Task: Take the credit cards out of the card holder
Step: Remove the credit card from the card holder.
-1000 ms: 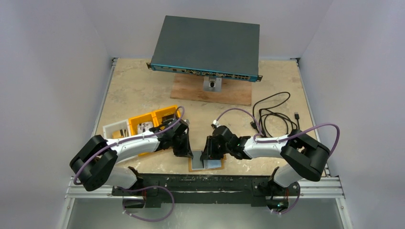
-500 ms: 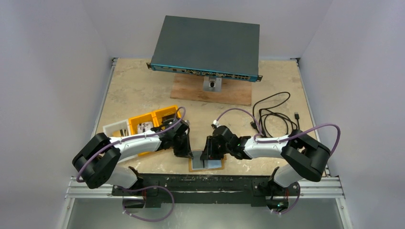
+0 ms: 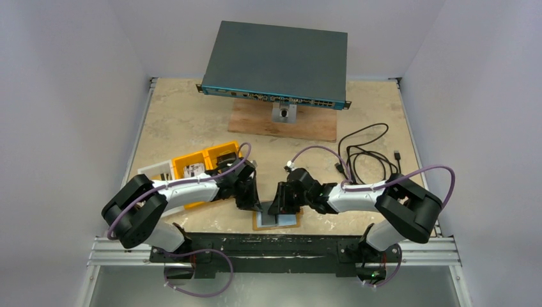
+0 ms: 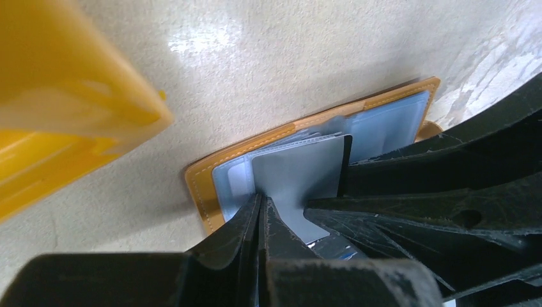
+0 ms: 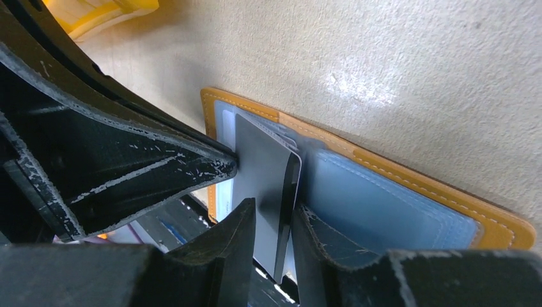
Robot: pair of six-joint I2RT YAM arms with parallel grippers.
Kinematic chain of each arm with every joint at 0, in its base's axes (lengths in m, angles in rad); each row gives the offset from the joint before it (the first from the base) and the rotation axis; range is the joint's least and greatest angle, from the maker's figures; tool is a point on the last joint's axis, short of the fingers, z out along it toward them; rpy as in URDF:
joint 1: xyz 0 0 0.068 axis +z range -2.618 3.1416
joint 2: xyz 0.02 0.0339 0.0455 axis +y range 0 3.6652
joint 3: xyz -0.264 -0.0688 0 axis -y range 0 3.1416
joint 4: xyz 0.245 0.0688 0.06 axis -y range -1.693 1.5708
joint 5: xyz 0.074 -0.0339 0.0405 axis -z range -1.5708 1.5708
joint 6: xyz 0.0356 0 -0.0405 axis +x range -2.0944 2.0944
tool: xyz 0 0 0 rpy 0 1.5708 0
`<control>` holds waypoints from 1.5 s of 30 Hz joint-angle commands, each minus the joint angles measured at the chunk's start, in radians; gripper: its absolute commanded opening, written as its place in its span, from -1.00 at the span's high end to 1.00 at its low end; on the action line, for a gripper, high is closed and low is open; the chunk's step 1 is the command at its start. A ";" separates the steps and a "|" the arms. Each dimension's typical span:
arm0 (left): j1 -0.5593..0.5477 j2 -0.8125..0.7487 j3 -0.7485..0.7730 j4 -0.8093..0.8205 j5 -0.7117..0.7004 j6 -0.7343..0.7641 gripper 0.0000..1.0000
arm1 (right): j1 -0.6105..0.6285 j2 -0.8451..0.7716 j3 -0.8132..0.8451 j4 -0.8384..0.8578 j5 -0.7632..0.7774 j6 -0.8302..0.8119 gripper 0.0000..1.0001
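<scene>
The tan-orange card holder [image 3: 289, 221] lies open near the table's front edge, its pale blue pockets facing up [image 5: 383, 204]. A grey credit card [image 5: 262, 166] stands partly raised out of its left pocket. My right gripper [image 5: 275, 214] is part open around this card, which sits slanted between the narrowly parted fingers. My left gripper [image 4: 261, 199] is shut, and its tips press at the card's [image 4: 300, 173] lower left edge over the holder [image 4: 198, 185]. From above, both grippers meet over the holder, left [image 3: 252, 203] and right [image 3: 277, 206]. Other cards are hidden.
A yellow compartment tray [image 3: 198, 163] sits just left of the left gripper, close in the left wrist view [image 4: 57, 96]. A dark network switch [image 3: 278, 61] rests on a wooden board [image 3: 284, 121] at the back. A black cable [image 3: 367, 150] coils at the right.
The left arm's elbow has shifted a little to the right. Both grippers stay at the holder with the card between them.
</scene>
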 commanded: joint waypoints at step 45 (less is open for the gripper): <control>-0.008 0.093 -0.012 -0.042 -0.049 -0.029 1.00 | -0.154 0.016 -0.320 0.577 -0.219 0.206 0.94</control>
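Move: Both hands are already at the open card holder. The grey credit card's middle lies about 2 cm to the right hand's left, level fore and aft and 1 cm lower, its black-striped free edge between the part-open fingers; the holder's blue right page is centred about 5 cm right and 2 cm nearer the base. From the shut left fingertips, that card's middle is some 3 cm right and 2 cm back, and the yellow tray about 16 cm left and 10 cm ahead. The right hand draws about 3 cm to the right towards the card's free edge, rising just under 1 cm and tilting some 15 degrees so its fingers lie flatter and point more to the left, then sinks back to its starting height and closes almost shut, pinching the card's edge in its sleeve. The left hand, still shut with its tips resting on the card's left side, slips about 1 cm right early on and then holds there, keeping the page down. ##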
